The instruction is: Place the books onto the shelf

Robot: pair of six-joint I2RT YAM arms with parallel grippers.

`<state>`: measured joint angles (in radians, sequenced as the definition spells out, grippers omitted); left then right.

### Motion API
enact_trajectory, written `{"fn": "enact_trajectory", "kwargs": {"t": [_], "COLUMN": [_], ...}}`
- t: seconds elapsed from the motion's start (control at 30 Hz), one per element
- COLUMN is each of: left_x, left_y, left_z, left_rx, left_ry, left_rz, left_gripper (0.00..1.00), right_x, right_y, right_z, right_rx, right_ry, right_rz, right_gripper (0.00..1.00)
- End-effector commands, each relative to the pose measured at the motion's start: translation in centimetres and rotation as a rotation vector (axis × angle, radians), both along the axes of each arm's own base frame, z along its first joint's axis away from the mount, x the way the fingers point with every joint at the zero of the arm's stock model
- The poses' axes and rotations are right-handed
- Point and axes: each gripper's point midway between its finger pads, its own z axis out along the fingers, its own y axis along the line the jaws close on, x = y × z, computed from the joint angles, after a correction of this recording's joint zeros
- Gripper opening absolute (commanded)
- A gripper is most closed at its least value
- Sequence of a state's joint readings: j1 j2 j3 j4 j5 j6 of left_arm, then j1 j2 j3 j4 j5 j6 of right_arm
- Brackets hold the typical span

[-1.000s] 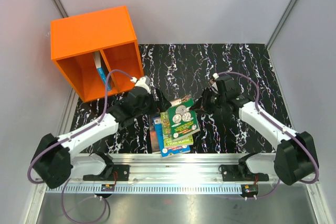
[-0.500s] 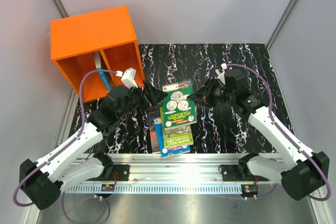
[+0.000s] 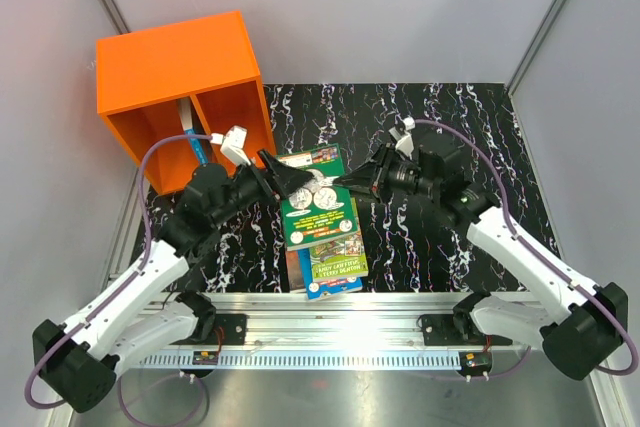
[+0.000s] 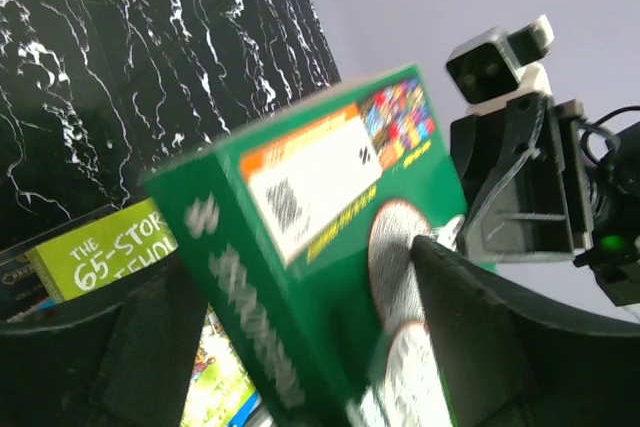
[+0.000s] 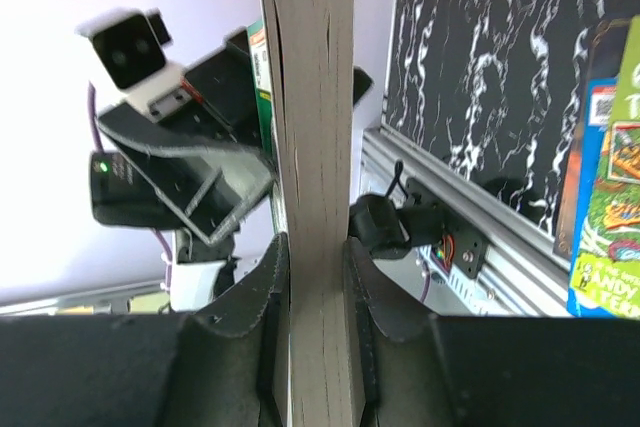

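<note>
A green-covered book (image 3: 318, 209) hangs tilted above the pile of other books (image 3: 335, 272) on the black marbled mat. My right gripper (image 3: 352, 180) is shut on its right edge; the right wrist view shows the page edges (image 5: 315, 147) pinched between both fingers (image 5: 372, 297). My left gripper (image 3: 283, 175) is at the book's left edge, open. In the left wrist view its jaws straddle the green book (image 4: 300, 217), with a gap still showing at the left finger. The orange shelf (image 3: 170, 67) stands at the far left, a blue book (image 3: 193, 132) leaning in its left compartment.
The pile's top cover is yellow-green with blue beneath (image 5: 605, 177), near the metal rail (image 3: 330, 312) at the table's front. Grey walls close in on the left, back and right. The shelf's right compartment (image 3: 238, 127) shows nothing inside.
The right gripper has lifted the green book and carried it left toward the shelf. The left arm has risen along with the book's left edge, and its jaws have narrowed a little.
</note>
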<state>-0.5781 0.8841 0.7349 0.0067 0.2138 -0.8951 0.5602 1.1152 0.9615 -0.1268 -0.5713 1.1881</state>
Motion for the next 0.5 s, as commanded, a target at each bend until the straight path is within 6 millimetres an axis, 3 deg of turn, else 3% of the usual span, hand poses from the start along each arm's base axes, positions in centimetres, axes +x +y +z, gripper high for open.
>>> {"fn": "enact_trajectory", "kwargs": {"t": [0.0, 0.03, 0.13, 0.2, 0.27, 0.43, 0.47], "left_x": [-0.6, -0.6, -0.8, -0.9, -1.3, -2.8, -2.9], "left_y": [0.2, 0.4, 1.1, 1.6, 1.9, 2.6, 2.9], "left_z": [3.8, 4.0, 4.2, 4.9, 4.2, 3.1, 2.6], "left_rx": [-0.056, -0.054, -0.033, 0.003, 0.051, 0.181, 0.210], "left_ry": [-0.075, -0.071, -0.059, -0.079, -0.055, -0.060, -0.049], "left_rz": [-0.047, -0.047, -0.057, -0.061, -0.070, -0.137, -0.131], "left_gripper": [0.75, 0.62, 0.42, 0.15, 0.00, 0.00, 0.00], "right_x": [-1.7, -1.9, -2.2, -2.2, -2.0, -1.1, -0.8], "right_y": [1.3, 1.4, 1.9, 2.1, 2.2, 2.8, 3.0], "right_z": [3.5, 2.8, 1.8, 1.4, 0.9, 0.8, -0.1], "right_rx": [0.118, 0.111, 0.103, 0.098, 0.086, 0.064, 0.032], "right_ry": [-0.082, -0.069, -0.057, -0.056, -0.056, -0.068, -0.052], "right_rz": [0.072, 0.073, 0.069, 0.068, 0.060, 0.059, 0.064], "right_gripper": [0.00, 0.00, 0.00, 0.00, 0.00, 0.00, 0.00]}}
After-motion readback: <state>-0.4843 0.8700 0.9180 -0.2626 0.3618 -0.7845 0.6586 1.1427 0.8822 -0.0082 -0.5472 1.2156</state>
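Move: The green book held by the right hand has its middle roughly 4 cm to the right of the open left gripper, 4 cm back and slightly below. From the left hand the orange shelf's front opening is some 15 cm ahead, 16 cm left and 14 cm down; the lime book in the stack is about 6 cm right, 3 cm back and 27 cm below. From the right hand, the shelf opening is about 17 cm ahead, 24 cm left and 16 cm down, and the green book's middle 5 cm left, 3 cm back. The green book's spine edge is pinched between the left fingers as they close from nearly wide open, while that hand rises about 3 cm and draws left and slightly back. The right fingers keep their grip on the page edge and carry the book about 3 cm left, back and down, over towards the left hand's side, both hands barely turning. ##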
